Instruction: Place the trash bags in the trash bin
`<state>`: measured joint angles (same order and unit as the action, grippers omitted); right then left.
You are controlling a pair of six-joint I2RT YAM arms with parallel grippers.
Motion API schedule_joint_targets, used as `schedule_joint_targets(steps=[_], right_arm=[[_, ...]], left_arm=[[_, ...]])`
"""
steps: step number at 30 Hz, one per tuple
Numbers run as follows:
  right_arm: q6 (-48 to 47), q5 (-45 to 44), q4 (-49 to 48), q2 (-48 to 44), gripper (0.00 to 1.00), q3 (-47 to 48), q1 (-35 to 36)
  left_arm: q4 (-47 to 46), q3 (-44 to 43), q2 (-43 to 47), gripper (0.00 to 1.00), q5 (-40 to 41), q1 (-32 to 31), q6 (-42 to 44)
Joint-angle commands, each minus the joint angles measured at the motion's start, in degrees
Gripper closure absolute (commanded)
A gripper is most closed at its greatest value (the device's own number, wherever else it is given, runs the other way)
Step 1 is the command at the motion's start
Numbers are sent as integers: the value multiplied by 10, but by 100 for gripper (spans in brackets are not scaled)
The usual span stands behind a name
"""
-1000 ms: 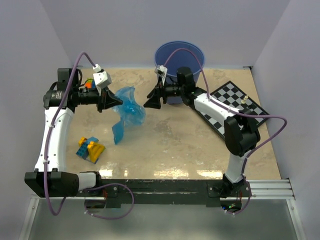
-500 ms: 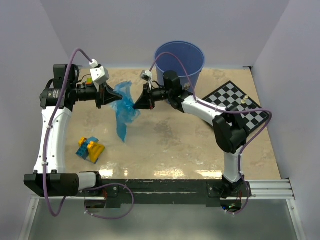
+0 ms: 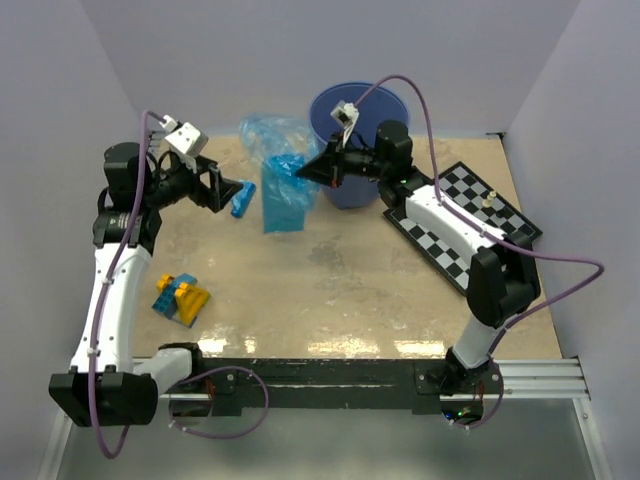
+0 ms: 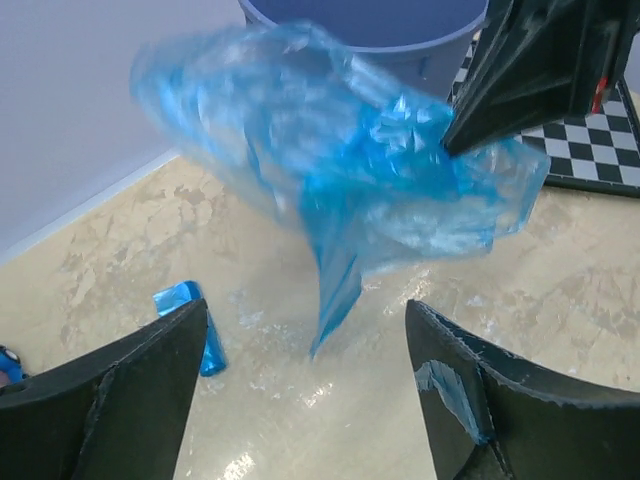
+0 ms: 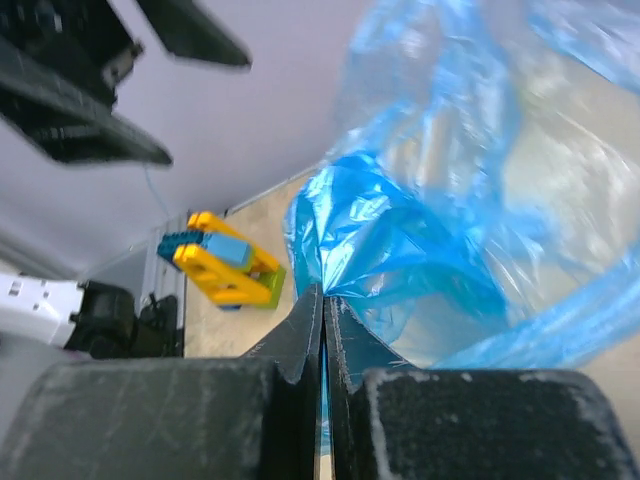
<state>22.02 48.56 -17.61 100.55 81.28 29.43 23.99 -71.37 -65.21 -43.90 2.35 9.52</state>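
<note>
A thin, crinkly blue trash bag point(image 3: 280, 172) hangs in the air just left of the trash bin point(image 3: 362, 108), a round blue bucket at the back. My right gripper point(image 3: 304, 172) is shut on the bag's bunched film point(image 5: 400, 240), with a strip of blue pinched between the closed fingertips. My left gripper point(image 3: 232, 190) stands open to the bag's left, with nothing between its fingers point(image 4: 150, 370). The bag's lower tip point(image 4: 325, 300) dangles ahead of that open gap. A small rolled blue bag point(image 4: 195, 320) lies on the table by the left finger.
A stack of yellow and blue toy blocks point(image 3: 181, 298) sits at the front left of the table. A chessboard point(image 3: 470, 225) lies on the right, beneath the right arm. Grey walls close in the back and both sides.
The left gripper has opened, let go of the bag and drawn back to the left. The right gripper has shut on the bag and carried it up and right toward the bin.
</note>
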Motion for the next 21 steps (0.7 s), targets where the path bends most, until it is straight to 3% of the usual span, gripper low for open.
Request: schedule_joint_targets(steps=[1,4,8,15,21], right_arm=[[24,-30,-30,-27,100,16,-1],[27,-30,-32,-29,100,21,-1],[20,-16,-24,-31,100,24,-2],[-13,-12,6,-44,100,18,-1],[-25,-19,20,-43,100,18,-1]], left_arm=[[-43,71,54,16,13,2,-90],[-138,128,40,17,-26,2,-201],[-332,168,-3,18,-47,1,-316],[-493,156,-87,16,-59,0,-404],[-571,131,-147,19,-68,-19,-462]])
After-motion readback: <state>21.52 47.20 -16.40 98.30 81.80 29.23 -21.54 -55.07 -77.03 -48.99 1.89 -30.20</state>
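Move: The trash bag, already pinched in the right fingers, has its middle roughly 6 cm ahead of and 11 cm right of the left hand, about 2 cm below it; the blue piece on the table is about 8 cm ahead, 2 cm right and 31 cm below. From the right hand, the bin's middle is about 9 cm ahead, 12 cm right and 17 cm below, while the trash bag's middle lies around 1 cm ahead and 4 cm left, level with it. The open left hand rolls 30 degrees, dipping and reaching about 5 cm forward toward the right-held trash bag. ##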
